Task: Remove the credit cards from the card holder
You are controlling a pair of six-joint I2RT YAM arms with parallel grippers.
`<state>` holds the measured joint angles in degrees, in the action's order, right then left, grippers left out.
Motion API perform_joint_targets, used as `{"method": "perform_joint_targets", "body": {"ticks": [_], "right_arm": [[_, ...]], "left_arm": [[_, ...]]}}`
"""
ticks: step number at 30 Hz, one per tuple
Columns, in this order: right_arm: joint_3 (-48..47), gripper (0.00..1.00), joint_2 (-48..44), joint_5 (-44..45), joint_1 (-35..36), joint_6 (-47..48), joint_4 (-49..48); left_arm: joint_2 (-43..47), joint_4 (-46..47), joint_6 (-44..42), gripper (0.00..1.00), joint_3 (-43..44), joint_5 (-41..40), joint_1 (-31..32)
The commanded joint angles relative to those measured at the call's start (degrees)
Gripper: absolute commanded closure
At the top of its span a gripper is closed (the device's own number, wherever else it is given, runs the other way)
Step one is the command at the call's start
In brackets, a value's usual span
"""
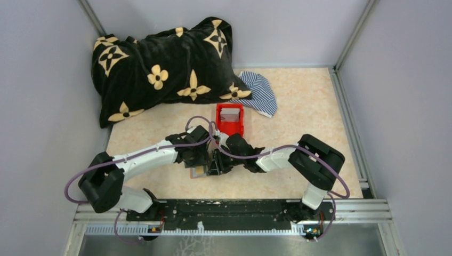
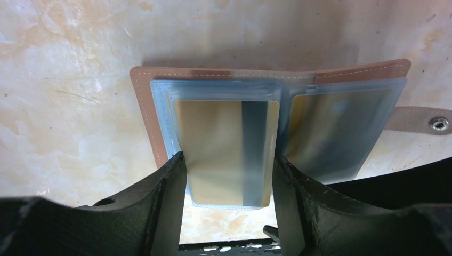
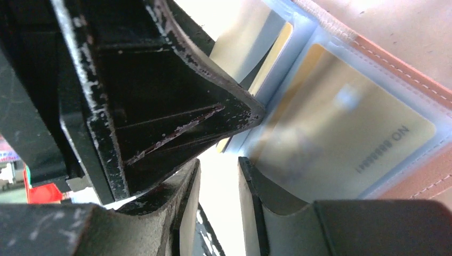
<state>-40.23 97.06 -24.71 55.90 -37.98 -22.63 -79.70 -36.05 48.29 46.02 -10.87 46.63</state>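
The card holder (image 2: 143, 106) lies open on the table, brown-edged with clear blue-grey sleeves. One sleeve leaf carrying a gold credit card (image 2: 213, 138) with a dark stripe stands between the fingers of my left gripper (image 2: 228, 157), which is shut on that leaf's two side edges. Another gold card (image 2: 330, 133) sits in the right-hand sleeve. In the right wrist view my right gripper (image 3: 218, 161) is open, with nothing in its gap. Its right finger touches the edge of the sleeve holding a numbered gold card (image 3: 341, 133). From above, both grippers meet over the card holder (image 1: 198, 172).
A red bin (image 1: 229, 120) stands just beyond the grippers. A black flower-patterned pillow (image 1: 160, 69) and a striped cloth (image 1: 261, 93) lie at the back. The card holder's snap strap (image 2: 421, 121) sticks out to the right. My left gripper's finger (image 3: 176, 106) crowds the right wrist view.
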Motion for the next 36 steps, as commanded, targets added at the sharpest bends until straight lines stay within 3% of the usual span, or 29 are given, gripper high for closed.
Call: {"method": "perform_joint_targets", "body": {"ticks": [1, 16, 19, 22, 30, 32, 36], "right_arm": [[-0.5, 0.68, 0.2, 7.3, 0.9, -2.4, -4.8], [2.4, 0.75, 0.4, 12.3, 2.9, -9.7, -16.3], [2.3, 0.81, 0.2, 12.7, 3.3, -9.6, -16.4], [1.9, 0.99, 1.1, 12.6, 3.4, -10.0, -16.5], [2.7, 1.00, 1.1, 13.1, 3.4, -10.2, -16.7], [3.1, 1.00, 0.3, 13.0, 3.4, -10.2, -16.6], [4.2, 1.00, -1.2, 13.1, 3.4, -10.1, -16.4]], "left_arm": [[0.7, 2.4, 1.9, 1.00, 0.2, 2.7, 0.5], [1.1, 6.8, 4.4, 1.00, -3.4, 6.8, 0.6], [0.6, 7.5, 4.4, 1.00, -3.6, 7.4, 0.6], [0.2, 7.8, 4.4, 1.00, -3.6, 7.4, 0.8], [0.1, 7.3, 4.3, 1.00, -3.6, 6.3, 1.2], [0.2, 7.1, 4.2, 0.89, -3.6, 5.6, 1.2], [0.4, 6.5, 4.1, 0.52, -2.9, 3.5, 1.2]]}}
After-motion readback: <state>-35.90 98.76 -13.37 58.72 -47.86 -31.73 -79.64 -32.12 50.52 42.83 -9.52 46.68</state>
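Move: The right hand is going for the gold card in the sleeve that the left hand already holds by its sides. Its middle is about 4 cm ahead, 3 cm to the left and 1 cm below the right hand, and about 1 cm ahead of the left hand and 1 cm below it. The card holder's right pocket lies some 4 cm ahead of the right hand, 3 cm to its right and 3 cm down. The red basket is about 19 cm ahead and 8 cm to the right. Down about 1.5 cm and forward about 1 cm, the right hand eases in at the near right corner of the held card, turning roughly 10 degrees clockwise, then shuts its fingers fully there to pinch the edge. The left hand keeps its grip on the sleeve's sides and sinks about 1 cm, then holds it still. ##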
